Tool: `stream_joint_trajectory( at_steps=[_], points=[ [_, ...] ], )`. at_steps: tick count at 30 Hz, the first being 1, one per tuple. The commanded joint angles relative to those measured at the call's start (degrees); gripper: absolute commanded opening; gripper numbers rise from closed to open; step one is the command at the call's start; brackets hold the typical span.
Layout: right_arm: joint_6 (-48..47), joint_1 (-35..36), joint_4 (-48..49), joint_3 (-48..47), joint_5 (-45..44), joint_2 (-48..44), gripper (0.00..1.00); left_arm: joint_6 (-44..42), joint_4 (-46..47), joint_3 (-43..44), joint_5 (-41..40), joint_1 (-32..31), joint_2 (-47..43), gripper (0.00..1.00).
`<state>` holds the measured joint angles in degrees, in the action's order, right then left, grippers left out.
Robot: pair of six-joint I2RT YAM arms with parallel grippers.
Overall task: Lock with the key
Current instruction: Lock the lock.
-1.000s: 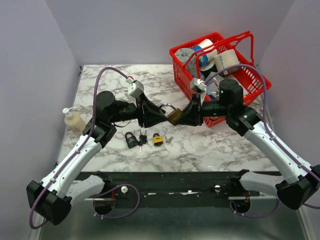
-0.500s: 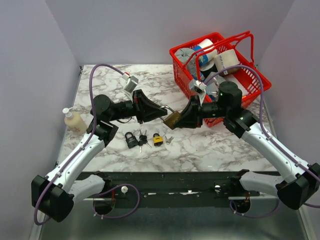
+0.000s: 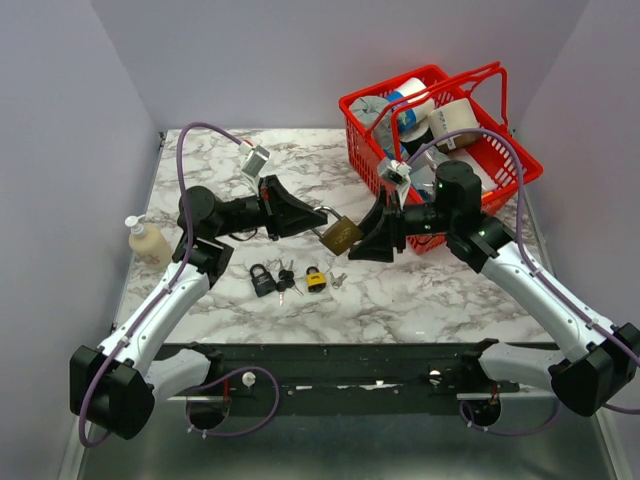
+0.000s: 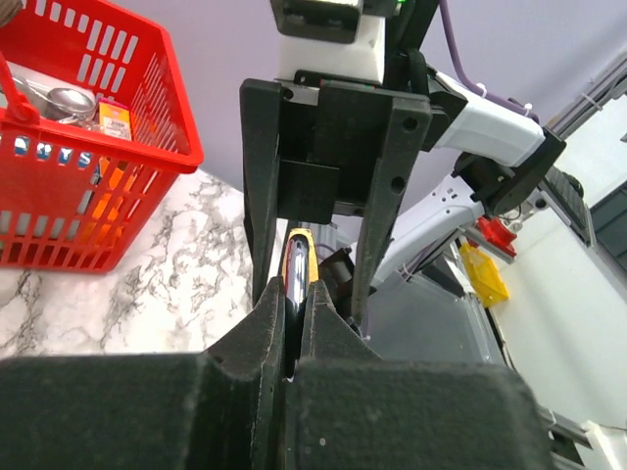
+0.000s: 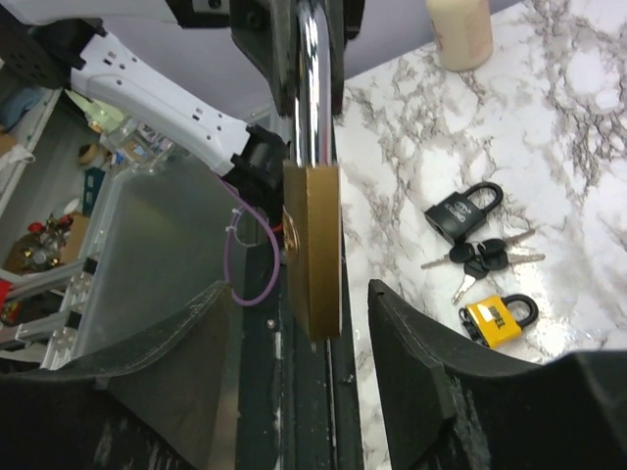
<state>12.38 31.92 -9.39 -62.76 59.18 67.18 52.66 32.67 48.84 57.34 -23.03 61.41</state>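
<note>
A brass padlock (image 3: 341, 236) with a steel shackle hangs in the air between both arms. My left gripper (image 3: 318, 216) is shut on the shackle (image 4: 294, 279), seen edge-on between its pads in the left wrist view. My right gripper (image 3: 368, 238) is open, with its fingers (image 5: 411, 352) standing apart on either side of the brass body (image 5: 312, 250) without touching it. A bunch of black-headed keys (image 3: 286, 277) lies on the marble table (image 3: 420, 290) below, also in the right wrist view (image 5: 480, 259).
A black padlock (image 3: 263, 279) and a small yellow padlock (image 3: 316, 278) lie beside the keys, with a loose key (image 3: 338, 280) to their right. A red basket (image 3: 440, 130) of items stands at the back right. A soap bottle (image 3: 147, 240) stands at the left edge.
My right gripper has opened and let go of the brass padlock's body. My left gripper has drawn back to the left with the shackle, and the padlock now hangs from it alone.
</note>
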Motion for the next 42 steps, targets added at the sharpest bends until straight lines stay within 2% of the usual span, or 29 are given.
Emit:
stream_joint_trajectory(
  at_steps=[1,3,4,9,13,15,21,29,32,35,36,37,39,41,42],
  points=[
    [-5.3,-0.9,-6.5,-0.8,1.3,0.1,0.59,3.7,6.4,2.7,1.8,0.4,-1.4,0.0],
    [-6.0,-0.9,-6.6,-0.8,1.7,0.4,0.54,3.7,6.4,2.8,2.0,0.4,-1.6,0.0],
    [-6.0,-0.9,-6.6,-1.1,1.8,0.6,0.46,3.6,6.4,2.6,2.0,0.4,-1.6,0.0],
    [-5.3,-0.9,-6.4,-2.6,3.0,1.9,0.31,3.6,6.5,2.4,1.9,0.4,-1.6,0.0],
    [-5.3,-0.9,-6.4,-3.0,3.2,1.9,0.08,3.3,6.4,2.1,1.7,0.5,-1.8,0.0],
    [-5.2,-0.9,-6.3,-2.8,3.1,1.6,0.01,3.2,6.3,2.0,1.4,0.4,-1.8,0.0],
    [-4.6,-1.0,-6.3,-0.4,0.6,-0.8,0.01,3.5,7.2,1.6,0.1,3.0,-1.7,0.0],
    [-5.3,-1.6,-6.7,5.1,0.1,-3.7,0.01,5.4,10.5,5.5,1.4,7.6,0.8,0.0],
    [-7.2,-2.7,-9.7,6.6,-0.6,-5.4,0.01,5.4,10.5,6.2,2.1,10.0,1.7,0.0],
    [-8.3,-4.8,-13.0,6.1,-2.4,-8.4,0.01,-3.6,1.0,6.0,3.3,10.6,2.7,0.0],
    [-9.2,-5.3,-14.1,4.9,-3.0,-9.2,0.01,-8.5,-9.2,5.9,3.0,10.5,3.0,0.0],
    [-10.2,-5.7,-16.6,3.8,-3.9,-10.0,0.01,-14.0,-12.9,5.3,3.1,10.2,3.5,0.0],
    [-11.8,-6.3,-18.8,0.8,-7.0,-12.1,0.01,-17.8,-20.0,4.8,5.0,7.5,6.1,0.0],
    [-13.6,-6.6,-22.8,-1.0,-7.9,-13.1,0.01,-23.8,-24.6,4.4,3.3,4.3,7.5,0.0],
    [-15.3,-6.6,-24.0,-1.8,-8.4,-13.9,0.01,-25.1,-26.3,4.2,2.9,0.7,9.0,0.0]
  ],
)
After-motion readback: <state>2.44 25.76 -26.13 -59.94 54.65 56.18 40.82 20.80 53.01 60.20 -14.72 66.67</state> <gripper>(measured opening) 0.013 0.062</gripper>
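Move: The brass padlock hangs between the hands, its shackle already in the left fingers: its body lies about 5 cm to the left hand's right, 2 cm back and 2 cm lower. From the open right hand the body is some 4 cm left, 1 cm ahead and 1 cm higher. On the table about 22 cm below the right hand and 13 cm ahead lie the yellow lock, 9 cm left, and the loose keys, 4 cm left. The brass padlock stays gripped by the shackle in the almost still left hand while the right hand sinks about 1.5 cm and shuts its fingers on the key at the body's end. The right then draws away to its right, some 5 cm, dipping and rising again; meanwhile the left carries the padlock 5 to 6 cm forward and slightly left, first rising, then dropping. ##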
